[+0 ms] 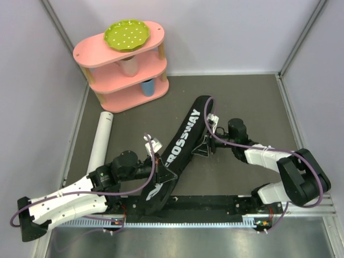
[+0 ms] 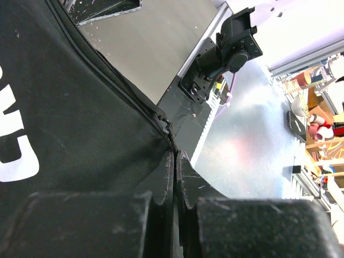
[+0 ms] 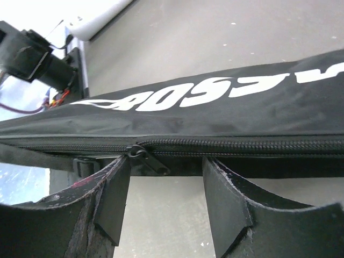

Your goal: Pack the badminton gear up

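Observation:
The black bag (image 1: 183,141) lettered "CROSSWAY" lies slantwise across the dark mat, with its narrow end far. My left gripper (image 1: 167,171) is shut on the bag's zipper edge (image 2: 161,119), which runs into the closed jaws of the left gripper (image 2: 176,161). My right gripper (image 1: 202,149) is at the bag's right side. In the right wrist view, the right gripper (image 3: 166,185) is open below the zipper. The zipper pull (image 3: 149,159) hangs between the fingers, close to the left finger (image 3: 114,199). A long white tube (image 1: 100,141) lies on the mat left of the bag.
A pink three-tier shelf (image 1: 153,59) stands at the back left, with a green dotted plate (image 1: 126,35) on top and cups on its lower tiers. Pale walls close in the mat on three sides. A black rail (image 1: 215,203) runs along the near edge.

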Action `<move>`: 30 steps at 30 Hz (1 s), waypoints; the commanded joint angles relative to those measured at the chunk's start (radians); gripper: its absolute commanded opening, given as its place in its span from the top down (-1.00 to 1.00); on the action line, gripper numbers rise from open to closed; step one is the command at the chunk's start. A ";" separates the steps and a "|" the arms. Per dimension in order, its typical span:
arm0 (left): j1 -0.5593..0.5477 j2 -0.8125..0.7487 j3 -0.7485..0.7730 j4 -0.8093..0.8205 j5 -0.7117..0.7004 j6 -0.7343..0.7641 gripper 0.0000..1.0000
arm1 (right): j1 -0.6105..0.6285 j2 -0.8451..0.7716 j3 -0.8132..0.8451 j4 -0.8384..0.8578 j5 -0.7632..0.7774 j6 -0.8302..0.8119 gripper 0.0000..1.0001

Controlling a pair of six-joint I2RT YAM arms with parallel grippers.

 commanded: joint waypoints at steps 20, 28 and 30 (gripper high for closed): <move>0.001 -0.035 0.021 0.091 0.043 0.000 1.00 | -0.007 0.004 0.100 0.104 -0.145 0.061 0.48; 0.001 -0.041 0.015 0.088 0.036 -0.002 1.00 | -0.007 -0.006 0.089 0.134 -0.145 0.096 0.97; 0.001 -0.041 0.018 0.076 0.024 0.001 1.00 | -0.007 -0.016 0.083 0.149 -0.137 0.118 1.00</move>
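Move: The zipper pull lies just off my open right fingertips: about 1 cm back, 2 cm to the left and 2 cm above. Its strap buckle is about 6 cm back, 2 cm left and level with that hand; the bag's far end is some 20 cm ahead, 2 cm right and 7 cm below. From my left hand, which already holds the zip's near end, the pull is about 13 cm ahead, 7 cm right and 7 cm below. I lift my right hand about 3 cm and ease it about 1 cm left towards the zipper pull, tipping the fingers slightly up and swinging them some 5 degrees counter-clockwise. On the way up I close them from half open to shut, pinching the pull between the tips. My left hand stays almost in place, still gripping the zip's near end. ##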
